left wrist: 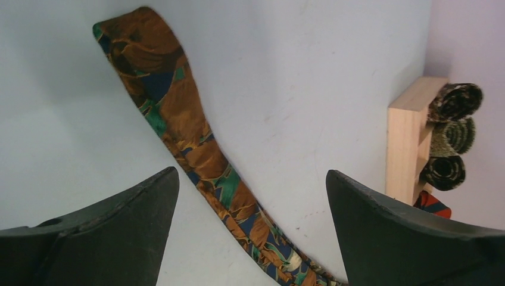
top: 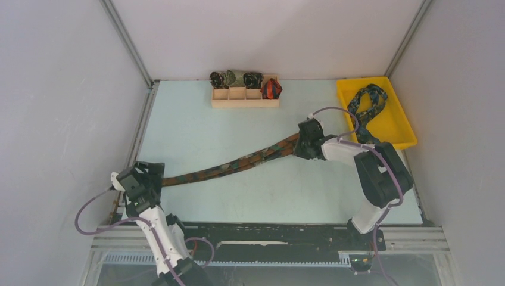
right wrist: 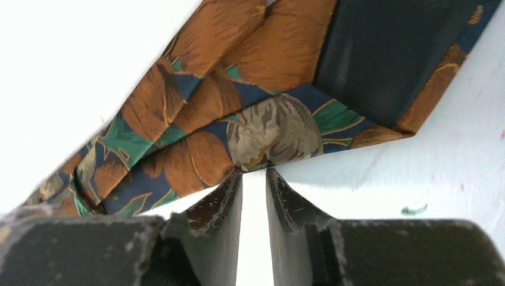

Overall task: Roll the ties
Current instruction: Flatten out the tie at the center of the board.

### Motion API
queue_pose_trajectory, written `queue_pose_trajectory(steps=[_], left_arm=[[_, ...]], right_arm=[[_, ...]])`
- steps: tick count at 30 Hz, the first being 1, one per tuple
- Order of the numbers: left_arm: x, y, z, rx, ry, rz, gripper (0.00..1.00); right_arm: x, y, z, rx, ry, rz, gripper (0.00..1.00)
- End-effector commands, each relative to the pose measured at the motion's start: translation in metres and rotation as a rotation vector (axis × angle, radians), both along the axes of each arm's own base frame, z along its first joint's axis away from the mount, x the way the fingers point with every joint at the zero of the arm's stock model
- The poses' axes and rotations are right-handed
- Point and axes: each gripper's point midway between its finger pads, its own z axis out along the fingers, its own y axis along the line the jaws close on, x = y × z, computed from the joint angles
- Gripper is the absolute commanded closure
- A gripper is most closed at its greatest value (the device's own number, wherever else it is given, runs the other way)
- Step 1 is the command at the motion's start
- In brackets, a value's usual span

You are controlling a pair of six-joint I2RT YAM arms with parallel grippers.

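Observation:
A brown-orange-green tie [top: 229, 164] lies stretched diagonally across the table between the two arms. My left gripper [top: 150, 176] stands wide open over its narrow end; in the left wrist view the tie [left wrist: 196, 149] runs between the fingers [left wrist: 137, 208] without touching them. My right gripper [top: 299, 143] is at the wide end. Its jaws are nearly together, and the tips [right wrist: 254, 171] are just at the edge of the folded tie [right wrist: 208, 119], whose dark lining shows. A navy and teal tie [top: 366, 104] lies in the yellow tray [top: 398, 122].
A wooden divider box [top: 245, 100] at the back holds three dark rolled ties [top: 237, 78] and a red-orange one [top: 271, 89]; the box [left wrist: 408, 137] also shows in the left wrist view. Grey walls close both sides. Purple cables [top: 333, 111] loop off the arms.

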Motion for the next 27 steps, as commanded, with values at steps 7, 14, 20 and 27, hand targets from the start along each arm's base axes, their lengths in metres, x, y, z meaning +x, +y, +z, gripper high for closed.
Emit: queue_pose_trajectory(steps=[7,14,20,27], left_arm=[[-0.001,-0.008,0.079,0.19,-0.149,-0.111,0.0],[-0.013,-0.013,0.12,0.335,-0.117,-0.219,0.0],[-0.018,0.004,0.136,0.468,-0.03,-0.213,0.0],[-0.007,0.004,0.128,0.466,-0.076,-0.224,0.0]], right_arm=[[0.051,-0.002,-0.02,-0.021,0.105,-0.009,0.75],[0.11,0.009,0.01,0.04,0.046,0.006,0.74],[0.117,0.0,0.041,0.027,0.029,-0.027,0.74],[0.12,0.02,0.044,0.034,0.03,0.003,0.72]])
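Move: The right fingertips are at the near edge of the camouflage tie's wide end, whose middle lies about 3 cm straight ahead of them. From that hand the wooden box is some 26 cm ahead and 22 cm to the left, and the yellow bin about 18 cm ahead and 32 cm to the right. The left hand has the narrow end about 4 cm back, 4 cm left and 8 cm below; the wide end is roughly 50 cm right, 12 cm ahead and 8 cm below. Forward along the board, low and nearly level, the right hand pushes the near edge of the tie's wide end about 12 cm with its almost closed fingertips, then backs off a centimetre and ends slightly higher. The empty left hand rises some 13 cm away from the narrow end, fingers staying wide open, its left side rolling up and the hand turning a little clockwise. ##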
